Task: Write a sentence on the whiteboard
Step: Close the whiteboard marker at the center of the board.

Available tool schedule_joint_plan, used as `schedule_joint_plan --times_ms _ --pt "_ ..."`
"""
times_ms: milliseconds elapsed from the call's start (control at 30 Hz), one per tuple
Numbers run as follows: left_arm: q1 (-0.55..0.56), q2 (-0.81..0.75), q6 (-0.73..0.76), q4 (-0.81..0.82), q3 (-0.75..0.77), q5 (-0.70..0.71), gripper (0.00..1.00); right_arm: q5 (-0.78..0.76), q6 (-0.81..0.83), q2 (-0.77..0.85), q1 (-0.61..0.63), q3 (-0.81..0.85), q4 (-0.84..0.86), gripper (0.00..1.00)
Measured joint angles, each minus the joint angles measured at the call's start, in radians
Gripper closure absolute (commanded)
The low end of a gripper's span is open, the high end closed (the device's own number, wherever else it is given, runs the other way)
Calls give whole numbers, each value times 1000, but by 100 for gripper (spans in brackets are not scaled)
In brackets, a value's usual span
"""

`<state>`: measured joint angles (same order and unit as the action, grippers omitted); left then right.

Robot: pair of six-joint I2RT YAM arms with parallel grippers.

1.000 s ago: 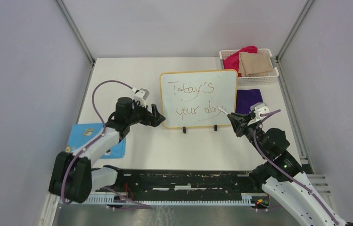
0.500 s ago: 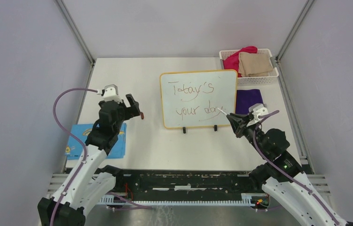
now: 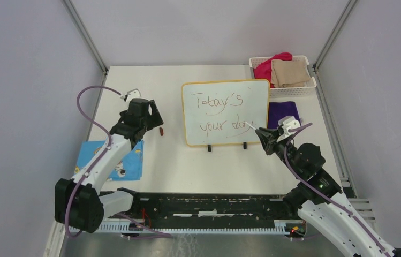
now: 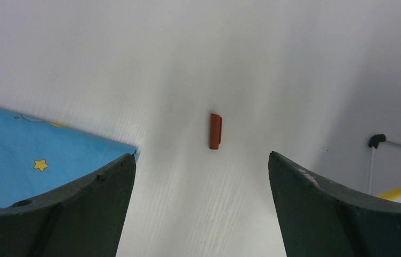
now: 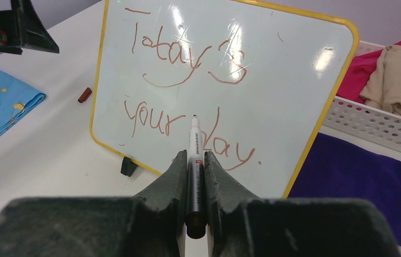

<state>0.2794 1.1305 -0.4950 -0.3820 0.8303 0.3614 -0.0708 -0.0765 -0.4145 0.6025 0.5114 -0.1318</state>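
The whiteboard (image 3: 252, 101) (image 5: 294, 91) stands upright on its two black feet at the table's middle. Its yellow frame encloses the sentence (image 3: 220, 113) (image 5: 184, 85), "Today's your day", in two reddish-brown lines. My right gripper (image 3: 264, 137) (image 5: 195, 156) is shut on a marker (image 3: 251, 127) (image 5: 195, 144). The marker's tip points at the board's face beside the word "day"; I cannot tell whether it touches. Left of the board, my left gripper (image 3: 151, 122) (image 4: 201, 156) hangs open above a small red cap (image 3: 161, 131) (image 4: 215, 130) lying on the table.
A blue star-print cloth (image 3: 113, 160) (image 4: 21, 155) lies at the near left. A purple cloth (image 3: 282, 113) (image 5: 358, 176) lies right of the board. A white basket (image 3: 294, 89) of folded pink and beige cloths stands at the back right.
My left arm has drawn back from the board's left edge and swung left, and now hovers over the red cap. The right gripper and marker have hardly shifted.
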Motion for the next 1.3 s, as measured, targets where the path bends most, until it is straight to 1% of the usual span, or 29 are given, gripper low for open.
schedule_joint_plan --times_ms 100,267,500,567,700,900,933,1000,1067,1300 --pt "-6 111 -11 -33 41 -5 6 0 0 -1 0 0 12 100" --pt "-10 308 -14 -66 118 -57 7 0 0 -1 0 0 18 100" --pt "-10 493 -14 -101 216 -104 8 1 0 6 0 0 18 100" --pt "-10 528 -14 -101 240 -112 9 1 0 12 0 0 18 100" --pt "-10 576 -13 -99 261 -128 15 0 4 23 0 0 18 100" --pt "-10 639 -11 -102 263 -128 28 0 5 23 4 -3 18 100" --pt "-10 645 -10 -102 263 -128 30 0 5 23 4 -3 18 100" --pt "-10 649 -7 -103 263 -128 36 0 4 22 4 -3 18 100" --pt "-10 650 3 -103 265 -128 39 0 4 20 4 -3 19 100" --pt "-10 673 21 -99 284 -127 42 0 4 5 4 -3 19 100"
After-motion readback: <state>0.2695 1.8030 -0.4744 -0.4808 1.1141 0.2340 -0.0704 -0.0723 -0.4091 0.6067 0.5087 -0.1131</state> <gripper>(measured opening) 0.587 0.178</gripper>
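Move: Beneath the open left hand, about 15 cm down, lies the brown-red marker cap, some 3 cm ahead and 3 cm to the right. The blue cloth's middle lies about 13 cm back and 22 cm left of the cap. The whiteboard's middle is roughly 28 cm right of the cap and 8 cm farther out. From the right hand, the cap is around 13 cm ahead, 42 cm left and 24 cm below. Dropping about 14 cm onto the marker cap, the left hand also eases some 4 cm forward and 3 cm right, quickly at first and then slowing near the table. The wrist tips down by nearly 30 degrees so the fingers point steeply at the table, and late in the descent they close to a little over half open, one on each side of the cap, without pinching it yet. ##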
